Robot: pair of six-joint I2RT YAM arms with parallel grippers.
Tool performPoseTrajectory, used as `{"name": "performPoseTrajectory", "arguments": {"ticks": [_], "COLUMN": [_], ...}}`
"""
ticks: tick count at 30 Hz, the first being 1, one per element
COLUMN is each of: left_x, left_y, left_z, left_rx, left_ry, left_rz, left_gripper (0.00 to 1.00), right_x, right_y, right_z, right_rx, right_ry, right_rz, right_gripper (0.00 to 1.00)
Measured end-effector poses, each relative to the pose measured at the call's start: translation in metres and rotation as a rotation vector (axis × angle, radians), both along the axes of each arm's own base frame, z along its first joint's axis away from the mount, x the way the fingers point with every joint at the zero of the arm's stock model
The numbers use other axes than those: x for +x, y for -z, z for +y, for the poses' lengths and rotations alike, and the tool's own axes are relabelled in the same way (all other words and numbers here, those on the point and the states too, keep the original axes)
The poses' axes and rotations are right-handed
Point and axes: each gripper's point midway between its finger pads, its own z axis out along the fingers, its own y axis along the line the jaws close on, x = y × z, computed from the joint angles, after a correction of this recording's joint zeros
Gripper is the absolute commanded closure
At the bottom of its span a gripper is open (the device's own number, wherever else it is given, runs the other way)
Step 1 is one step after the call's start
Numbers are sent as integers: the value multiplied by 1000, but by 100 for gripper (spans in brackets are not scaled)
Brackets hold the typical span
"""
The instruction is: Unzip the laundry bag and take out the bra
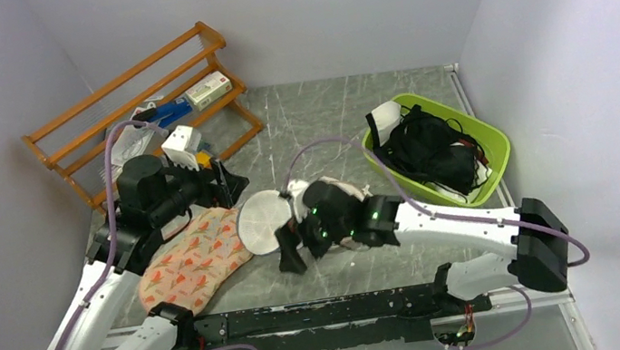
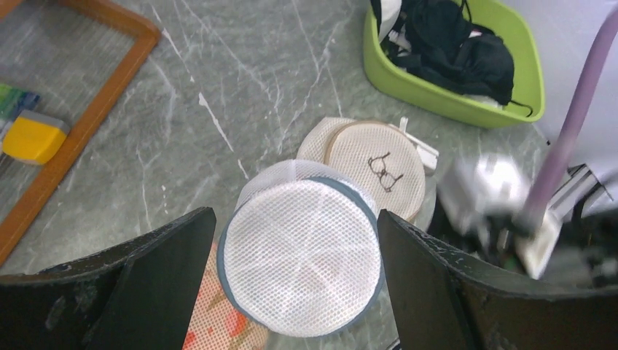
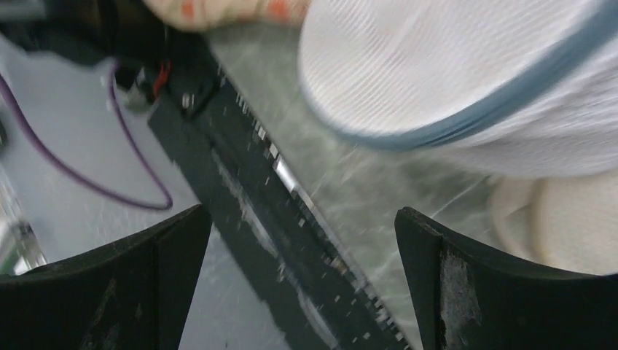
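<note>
The laundry bag (image 1: 195, 260), a round white mesh bag with blue trim, lies zipped shut on the table in front of the left arm. A strip of a flat peach-pink case with a red-orange flower print shows at the bottom of the left wrist view (image 2: 218, 321) and at the top edge of the right wrist view (image 3: 233, 11). The bra is hidden. My left gripper (image 1: 228, 185) hovers open just beyond the case's far end, its jaws wide with nothing held (image 2: 294, 219). My right gripper (image 1: 291, 257) stands open to the right of the case, over the table's near edge (image 3: 302, 215), and is empty.
The round white mesh laundry bag with blue trim (image 1: 264, 221) rests against the case's right end, with a beige disc bearing a spectacles drawing (image 2: 379, 168) behind it. A green basket (image 1: 492, 138) of black clothing (image 1: 431, 149) stands at the right. A wooden rack (image 1: 141, 107) stands at the back left.
</note>
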Motion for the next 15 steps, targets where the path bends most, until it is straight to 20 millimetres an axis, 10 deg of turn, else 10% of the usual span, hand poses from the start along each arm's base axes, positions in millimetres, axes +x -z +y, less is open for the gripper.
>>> {"name": "performPoseTrajectory", "arguments": {"ticks": [5,15], "left_x": [12,31], "left_y": [-21,-40], "left_z": [-7,-11], "left_rx": [-30,1], "left_ry": [5,27], "left_rz": [-44,-199], "left_gripper": [7,6], "right_x": [-51,0], "right_y": [28,71], "right_z": [-1,18], "right_rx": [-141,-129], "right_ry": [-41,280], "right_rz": [43,-7], "right_gripper": [0,13]}}
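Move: The round mesh laundry bag lies about 8 cm ahead of the right hand, 5 cm to its left and some 12 cm below. The floral mitt's middle is about 16 cm left of the bag and 6 cm nearer the bases; the embroidered pouch with the glasses is some 16 cm to the bag's right, level with it. From the left hand the bag is roughly 3 cm back, 6 cm right and 24 cm down. The laundry bag's near edge is what the right hand sinks towards, dropping about 7 cm with its fingers wide open; on the way it first swings some 5 cm back towards the base, then returns forward while turning roughly 15 degrees clockwise. Meanwhile the empty left hand draws off up and forward, around 5 cm each way at most, tipping its fingers up, still open. ##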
